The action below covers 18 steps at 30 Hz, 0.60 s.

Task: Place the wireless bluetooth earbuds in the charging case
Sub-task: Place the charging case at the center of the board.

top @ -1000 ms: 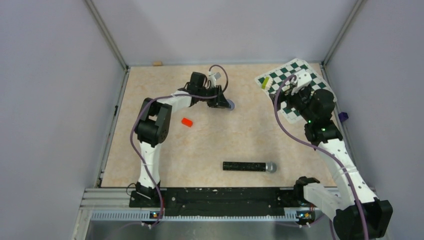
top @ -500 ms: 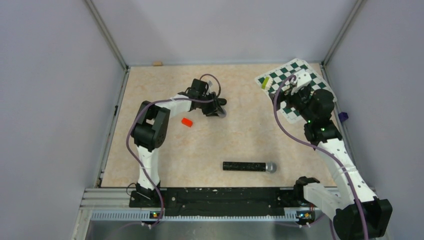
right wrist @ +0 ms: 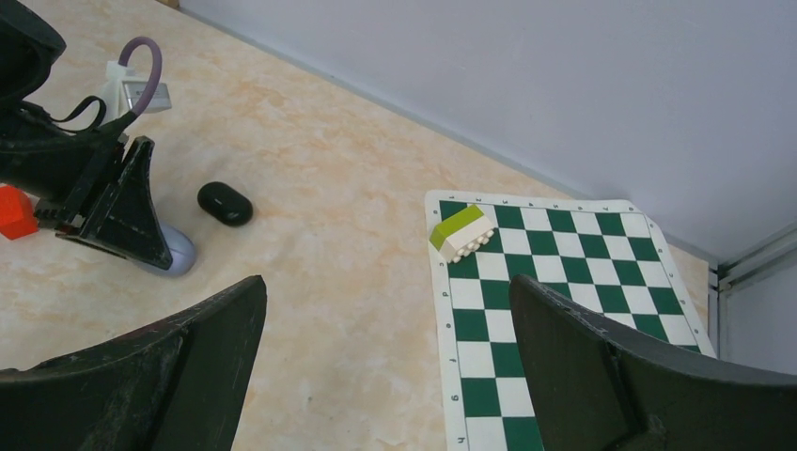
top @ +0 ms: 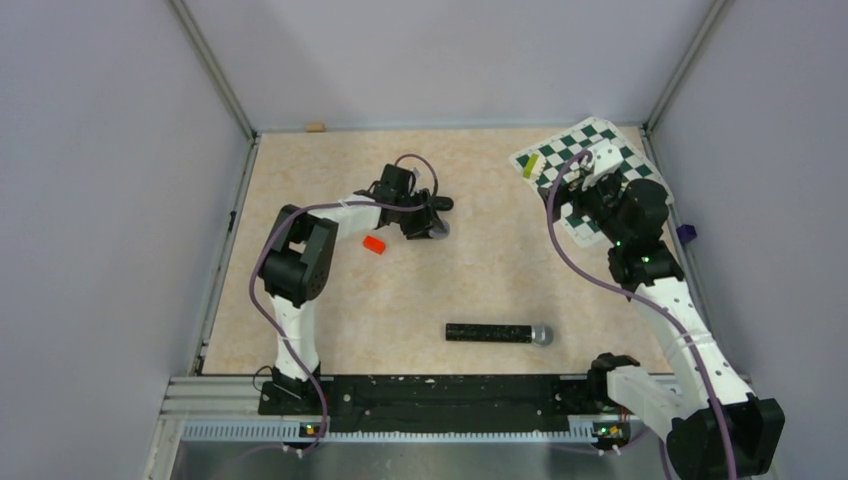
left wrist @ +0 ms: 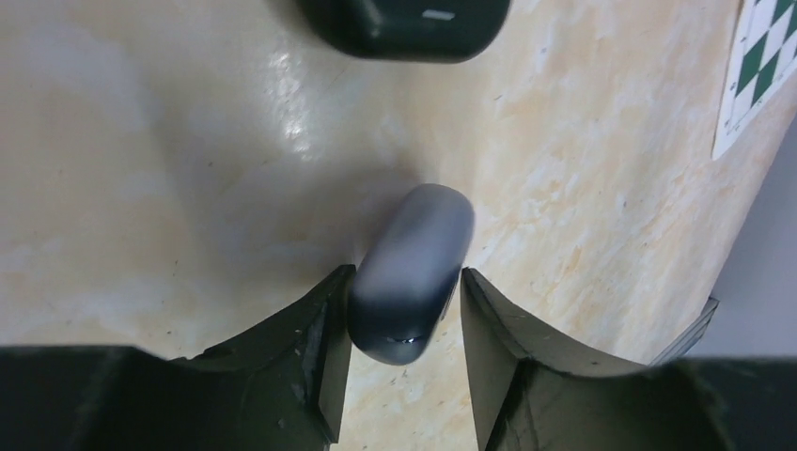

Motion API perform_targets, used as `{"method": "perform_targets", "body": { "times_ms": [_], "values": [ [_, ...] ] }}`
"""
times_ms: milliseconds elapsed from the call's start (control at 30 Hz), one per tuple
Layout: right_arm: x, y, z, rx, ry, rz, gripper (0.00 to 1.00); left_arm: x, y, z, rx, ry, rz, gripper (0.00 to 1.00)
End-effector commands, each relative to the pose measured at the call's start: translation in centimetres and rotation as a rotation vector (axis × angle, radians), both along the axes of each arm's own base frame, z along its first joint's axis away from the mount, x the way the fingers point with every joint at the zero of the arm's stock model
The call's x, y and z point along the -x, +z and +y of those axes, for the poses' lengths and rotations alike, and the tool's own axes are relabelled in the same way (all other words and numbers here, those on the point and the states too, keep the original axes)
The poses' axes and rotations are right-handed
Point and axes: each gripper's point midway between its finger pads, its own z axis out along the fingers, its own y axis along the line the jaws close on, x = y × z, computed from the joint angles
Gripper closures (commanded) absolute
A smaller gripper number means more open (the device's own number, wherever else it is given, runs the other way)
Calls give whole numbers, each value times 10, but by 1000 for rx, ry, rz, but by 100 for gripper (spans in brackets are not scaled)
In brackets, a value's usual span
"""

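The charging case (top: 441, 203), a small glossy black oval pod, lies shut on the table just beyond my left gripper (top: 428, 226). It also shows at the top edge of the left wrist view (left wrist: 404, 23) and in the right wrist view (right wrist: 225, 203). My left gripper (left wrist: 406, 277) is opening around the round grey-blue disc (left wrist: 411, 272), edge-on low over the table. The disc also shows in the top view (top: 438, 229) and the right wrist view (right wrist: 172, 254). My right gripper (right wrist: 385, 291) is open and empty above the chessboard's edge (top: 590, 178). The earbuds are out of view.
A red block (top: 374, 244) lies left of the left gripper. A long black microphone (top: 498, 333) lies near the front middle. A green-and-white chessboard (top: 570, 150) sits at the back right with a green-white brick (right wrist: 462, 232) on it.
My left gripper has drawn back toward the near left with the grey-blue disc, uncovering the black case. The right arm has not moved.
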Motion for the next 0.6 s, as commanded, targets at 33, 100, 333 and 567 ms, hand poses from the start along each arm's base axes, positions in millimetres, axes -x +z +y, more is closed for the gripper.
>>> {"method": "perform_targets", "body": {
  "times_ms": [33,100,333,567],
  "values": [
    [1,17,0,-6,-1,-65,1,5,8,2,-3,14,-14,38],
    [1,17,0,-5,0,-65,1,5,7,3,-4,12,-14,30],
    [2,18,-1,-5,-4,-69,1,6,5,5,-23,9,-16,2],
    [2,19,-1,-7,-2,-70,1,-2,13,17,-102,3,-67,1]
  ]
}}
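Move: The grey charging case is already between my left fingertips, its middle about 1 cm to the right of my left hand and 1 cm below it. The black charging case lies some 7 cm ahead and 1 cm to the right of that hand. The red block is about 14 cm to its left and 4 cm back. From my idle right hand the grey case lies roughly 24 cm left, 5 cm ahead and 26 cm down. My left hand lets go of the grey charging case, spreading its already loosening fingers from about half open to fully open. It eases back and down about half a centimetre, then rises about 1 cm in nearly the same spot, the wrist barely turning. One fingertip stays close beside the near end of the case. ##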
